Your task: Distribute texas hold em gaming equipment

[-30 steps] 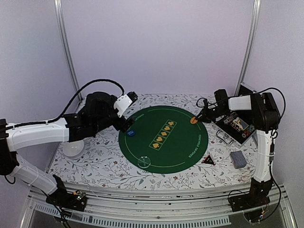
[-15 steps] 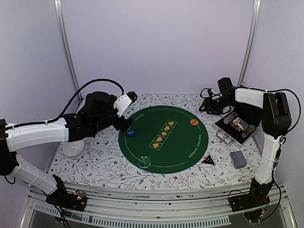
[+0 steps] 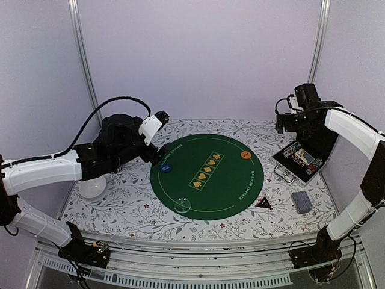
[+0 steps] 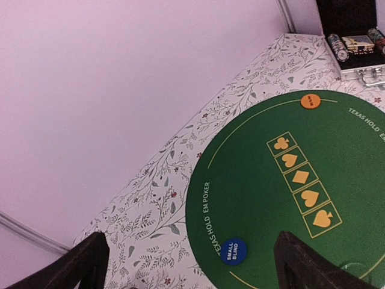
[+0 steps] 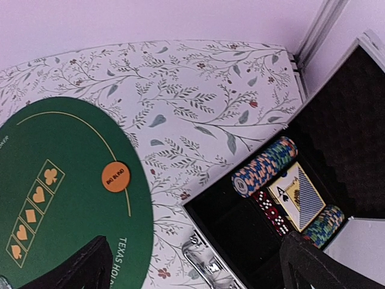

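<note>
A blue "small blind" button (image 3: 166, 168) (image 4: 233, 251) lies at the left edge of the round green poker mat (image 3: 207, 176). An orange "big blind" button (image 3: 245, 155) (image 5: 115, 176) lies at the mat's far right edge. A grey-blue deck of cards (image 3: 301, 201) rests on the table at the front right. My left gripper (image 3: 161, 158) (image 4: 192, 268) hovers open over the blue button, holding nothing. My right gripper (image 3: 290, 123) (image 5: 201, 271) hangs open and empty, high above the table between the orange button and the open case (image 3: 304, 158).
The open case (image 5: 252, 235) holds rolls of chips (image 5: 264, 165), red dice and a boxed deck (image 5: 299, 197). A black triangular marker (image 3: 263, 203) lies right of the mat, and a clear disc (image 3: 183, 205) sits on its near edge. A white bowl (image 3: 93, 188) stands at the left.
My right gripper opened off the orange button, left it on the mat, and rose back to the right over the case. The left arm lifted slightly.
</note>
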Motion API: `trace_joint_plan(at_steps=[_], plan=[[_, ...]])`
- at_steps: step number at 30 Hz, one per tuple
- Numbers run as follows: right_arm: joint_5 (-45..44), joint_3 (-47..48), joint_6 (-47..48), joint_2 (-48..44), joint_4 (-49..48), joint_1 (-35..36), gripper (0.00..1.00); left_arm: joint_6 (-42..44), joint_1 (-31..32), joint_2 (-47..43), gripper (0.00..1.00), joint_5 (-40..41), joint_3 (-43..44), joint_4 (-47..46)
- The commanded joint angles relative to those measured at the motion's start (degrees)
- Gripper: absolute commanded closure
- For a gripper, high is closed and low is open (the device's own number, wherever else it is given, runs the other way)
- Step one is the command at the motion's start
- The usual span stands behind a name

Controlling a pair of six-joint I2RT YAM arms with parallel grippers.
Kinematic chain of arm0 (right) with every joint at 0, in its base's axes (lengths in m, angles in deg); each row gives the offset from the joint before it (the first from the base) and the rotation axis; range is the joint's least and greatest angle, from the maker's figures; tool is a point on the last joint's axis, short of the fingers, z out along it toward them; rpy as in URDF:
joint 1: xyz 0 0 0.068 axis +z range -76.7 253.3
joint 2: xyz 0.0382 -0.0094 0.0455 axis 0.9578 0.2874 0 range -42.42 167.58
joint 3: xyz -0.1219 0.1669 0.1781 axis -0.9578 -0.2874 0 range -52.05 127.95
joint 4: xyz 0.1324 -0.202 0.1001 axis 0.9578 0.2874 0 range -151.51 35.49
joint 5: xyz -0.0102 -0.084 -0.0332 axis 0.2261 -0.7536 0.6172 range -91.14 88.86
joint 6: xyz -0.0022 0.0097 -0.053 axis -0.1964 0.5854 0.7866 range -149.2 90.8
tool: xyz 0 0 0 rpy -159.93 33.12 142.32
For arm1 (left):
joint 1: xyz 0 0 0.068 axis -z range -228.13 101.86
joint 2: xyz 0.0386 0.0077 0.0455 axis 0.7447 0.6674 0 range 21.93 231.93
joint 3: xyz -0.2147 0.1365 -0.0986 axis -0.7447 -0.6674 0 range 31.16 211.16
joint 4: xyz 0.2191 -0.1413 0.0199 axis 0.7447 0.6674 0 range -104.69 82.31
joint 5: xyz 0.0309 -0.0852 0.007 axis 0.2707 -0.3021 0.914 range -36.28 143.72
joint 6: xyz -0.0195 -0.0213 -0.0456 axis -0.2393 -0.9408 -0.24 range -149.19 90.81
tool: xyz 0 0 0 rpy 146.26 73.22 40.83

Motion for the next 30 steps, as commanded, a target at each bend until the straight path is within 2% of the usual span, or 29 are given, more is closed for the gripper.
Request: trace_joint_plan(at_steps=[1,7,10,13,18,30], plan=[[-4.2,-4.1,1.7,-2.6,2.3,-0.9,0.01,-3.3,-0.9,-0.6,0.02,1.4,1.1,0.3],[-1.0,-4.1,2.9,-0.4,1.6,-4.0,0.01,-13.8,-3.4,0.9,0.02,-1.0,11.1,16.4],[-1.6,-3.0,3.8,2.3,1.5,-4.3,0.01,-14.1,-5.6,-1.1,0.02,-1.6,7.9,13.8],[-2.7,-2.0,5.2,4.7,2.2,-4.3,0.01,-16.2,-10.0,-3.0,0.02,-6.1,4.3,11.8],[-5.4,-1.4,7.7,7.9,2.7,-4.7,0.01,-18.8,-14.6,-2.9,0.02,-10.0,4.3,11.8],[-5.0,0.3,8.1,13.3,2.9,-5.2,0.01,-18.8,-17.4,-1.4,0.02,-8.4,3.1,10.8]])
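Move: The near-left chip stack in the open poker case lies roughly 7 cm ahead of the right hand, 9 cm to its right and 17 cm below. The card box in the case is about 5 cm ahead and 14 cm right, the other chip stack some 3 cm ahead and 17 cm right; the big blind button lies 7 cm ahead and 11 cm left. From the left hand that near-left chip stack is about 17 cm ahead, 53 cm right and 21 cm below. With its fingers wide open and empty, the right hand first eases slightly back and to the right, then sinks towards the chips in the poker case, ending about 10 cm lower and 5 cm farther right, with its fingers tipped some 15 degrees more steeply down and touching nothing yet. Meanwhile the empty left hand, also open, swings about 8 cm left and 4 cm forward, rising a little on the way and coming back down, as its wrist turns counter-clockwise, tips down and rolls its left side lower. ##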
